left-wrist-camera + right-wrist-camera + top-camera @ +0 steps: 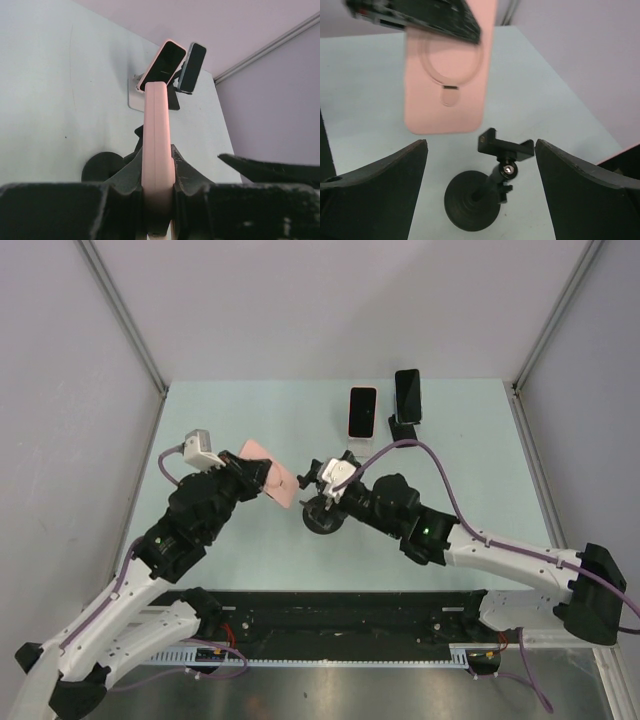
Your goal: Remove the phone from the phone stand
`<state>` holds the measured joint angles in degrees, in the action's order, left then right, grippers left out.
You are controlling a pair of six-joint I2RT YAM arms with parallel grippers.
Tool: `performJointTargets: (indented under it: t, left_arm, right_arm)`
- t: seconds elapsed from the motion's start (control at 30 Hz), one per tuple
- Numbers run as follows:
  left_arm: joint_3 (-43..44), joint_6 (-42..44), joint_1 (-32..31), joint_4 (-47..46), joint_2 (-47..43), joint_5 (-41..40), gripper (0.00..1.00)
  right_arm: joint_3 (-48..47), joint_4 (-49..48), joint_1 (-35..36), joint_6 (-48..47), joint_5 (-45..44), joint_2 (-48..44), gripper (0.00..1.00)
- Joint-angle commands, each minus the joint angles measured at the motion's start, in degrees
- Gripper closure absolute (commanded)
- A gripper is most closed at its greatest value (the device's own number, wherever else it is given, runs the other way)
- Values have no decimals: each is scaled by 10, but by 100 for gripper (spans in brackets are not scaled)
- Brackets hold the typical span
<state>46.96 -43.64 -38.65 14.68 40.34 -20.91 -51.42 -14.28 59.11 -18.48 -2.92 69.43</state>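
Note:
My left gripper (257, 477) is shut on a pink-cased phone (272, 472) and holds it in the air, up and to the left of the black phone stand (325, 518). In the left wrist view the phone's pink edge (158, 135) runs up between the fingers (195, 175). The stand has a round base and an empty clamp (506, 145). My right gripper (481, 150) is open with its fingers above the stand, not touching it. The phone's pink back (445, 85) hangs above the stand in the right wrist view.
Two other phones stand at the table's far side: a pink-edged one (362, 412) on a white base and a black one (407, 393) on a black stand. They also show in the left wrist view, the pink-edged one (162, 65) and the black one (192, 67). Grey walls enclose the table.

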Motion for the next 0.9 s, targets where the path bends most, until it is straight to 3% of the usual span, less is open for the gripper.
performJointTargets:
  t: [0.0,0.2,0.53,0.73,0.83,0.87]
  left_arm:
    - [36,-87,1,-38,-1,-13,100]
    - [34,-138,-11,-38,2,-6,100]
    - [22,-175,-38,-38,-10,-19,100]
    - [19,-189,-48,-39,-9,-21,100]
    - [18,-190,-50,-40,-7,-23,100]
    - [18,-191,-51,-38,-8,-24,100]
  right_arm:
    - [-9,-21,72,-61,-70,-11,6]
    - [-4,-112,164,-157,-206,44,6]
    - [0,-375,211,-341,-386,173,11]
    - [0,-523,220,-460,-433,244,23]
    - [0,-578,224,-492,-444,265,31]
    - [0,-587,226,-508,-445,271,38]
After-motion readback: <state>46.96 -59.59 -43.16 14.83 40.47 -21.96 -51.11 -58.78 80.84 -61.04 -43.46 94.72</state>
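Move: My right hand is empty and wide open; the phone, still gripped in my left hand, has its middle some 10 cm to the right hand's left, about 2 cm ahead and 2 cm higher. The freed phone stand is about 7 cm ahead, 2 cm left and 16 cm below. A pink-framed phone on its pale stand is some 22 cm ahead, 11 cm right and 15 cm lower. From my left hand, the held phone's middle lies about 1 cm ahead and 3 cm right. I swing my empty right hand back about 5 cm and left, then bring it some 3 cm forward again around the phone's lower end, rolling it about 30 degrees, turning it clockwise and beginning to close its wide-open fingers. My left hand keeps its pinch, shifting about 2.5 cm right and rolling 15 degrees so the lower end swings towards the right hand. ##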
